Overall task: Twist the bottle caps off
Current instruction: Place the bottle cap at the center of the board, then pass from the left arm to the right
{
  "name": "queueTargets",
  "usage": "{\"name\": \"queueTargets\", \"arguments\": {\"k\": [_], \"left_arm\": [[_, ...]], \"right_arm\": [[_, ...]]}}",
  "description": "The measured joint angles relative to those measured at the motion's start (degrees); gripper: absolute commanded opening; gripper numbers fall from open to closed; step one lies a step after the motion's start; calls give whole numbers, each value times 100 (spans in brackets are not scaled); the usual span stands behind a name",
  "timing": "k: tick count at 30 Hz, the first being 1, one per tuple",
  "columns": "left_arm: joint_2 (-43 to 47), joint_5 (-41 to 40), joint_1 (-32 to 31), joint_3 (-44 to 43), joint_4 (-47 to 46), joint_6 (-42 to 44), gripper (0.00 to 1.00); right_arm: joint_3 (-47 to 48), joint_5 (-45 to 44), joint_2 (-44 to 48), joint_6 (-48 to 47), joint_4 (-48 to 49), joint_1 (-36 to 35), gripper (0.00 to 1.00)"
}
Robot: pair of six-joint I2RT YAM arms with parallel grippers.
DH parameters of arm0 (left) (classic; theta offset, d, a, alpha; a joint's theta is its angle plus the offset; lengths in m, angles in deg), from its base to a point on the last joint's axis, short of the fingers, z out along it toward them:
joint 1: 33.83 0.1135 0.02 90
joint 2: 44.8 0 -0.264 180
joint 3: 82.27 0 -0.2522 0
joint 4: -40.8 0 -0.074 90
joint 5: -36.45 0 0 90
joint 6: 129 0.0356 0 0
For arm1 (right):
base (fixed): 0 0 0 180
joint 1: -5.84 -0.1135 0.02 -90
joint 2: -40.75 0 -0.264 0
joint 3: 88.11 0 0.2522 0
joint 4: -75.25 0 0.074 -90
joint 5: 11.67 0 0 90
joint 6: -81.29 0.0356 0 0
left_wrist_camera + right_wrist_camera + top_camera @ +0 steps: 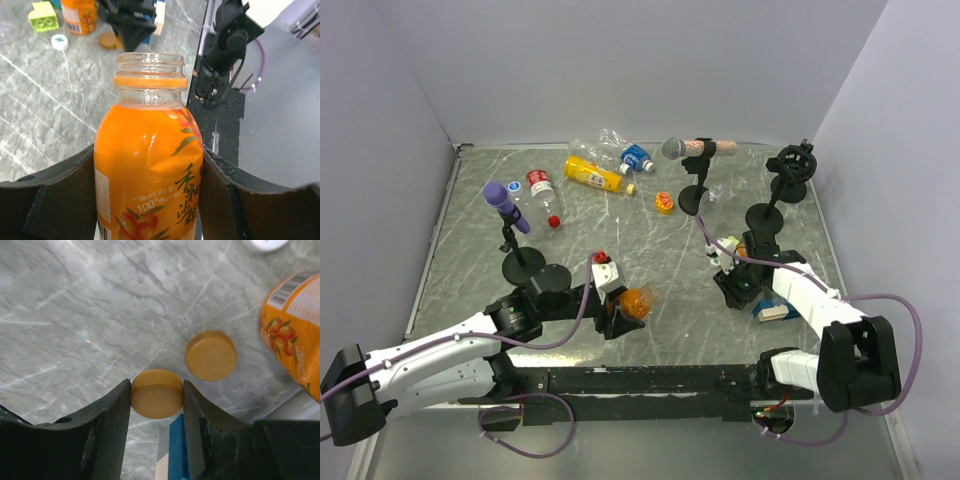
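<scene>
My left gripper (149,156) is shut on a stubby orange bottle (150,150), gripped around its body, at the near middle of the table (636,300). Its neck stands open with no cap on it. An orange-brown cap (156,393) sits squeezed between the fingers of my right gripper (157,390), close above the table. A second orange-brown cap (210,355) lies just beyond it. Another orange bottle (295,325) is at the right. At the back lie a yellow bottle (592,176) and clear bottles (625,152), with a red cap (554,221) nearby.
A purple-headed microphone (505,205) on its stand is at the left, and a grey-headed one (685,148) at the back. A blue block (178,450) lies under my right gripper. A yellow-green block (43,16) and a white cap (59,41) lie near the second orange bottle.
</scene>
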Motion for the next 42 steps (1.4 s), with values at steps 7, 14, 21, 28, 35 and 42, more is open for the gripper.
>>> {"name": "queueTargets", "arguments": {"k": [7,14,21,28,35,42], "left_arm": [[208,-13,0,83,-101,-68,16],[155,-4,0,83,-232,-103,16],[13,52,-4,83,-337,-160,16],[-280,166,-105,79,-474,-170,16],[-997,195,-402,-299,-527,-114,16],[-1606,208,-654,-789,-649,4,16]], "right_arm": [[-9,-92,-160,-52,-70,83,34],[-9,-146,-356,-92,-164,87,59],[13,-223,-208,-90,-407,96,86],[835,238,756,-402,-1307,101,99],[1869,2693,1967,-1867,-2083,109,99],[2356,5069,1545,-3510,-3526,-546,98]]}}
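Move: The spot for the orange cap in my right fingers is just below, roughly 2 cm down, 2 cm back and 1 cm right. From that hand, the first orange cap is about 4 cm ahead, 1 cm right; the white cap 10 cm ahead, 4 cm left; the blue-white block 3 cm back, 9 cm right. My left hand's open bottle sits 8 cm back, 22 cm left, 15 cm up. From my left hand, the spot is some 9 cm ahead, 25 cm right, 18 cm below. I ease my right hand down, back and right by 1 to 2 cm each, and open the fingers wide to let go of the orange cap. Then I lift fast, some 20 cm up, swinging left and back towards the bottle as the fingers turn from down to leftward. My left hand keeps its grip on the bottle and, late on, carries it about 6 cm right to meet them. ##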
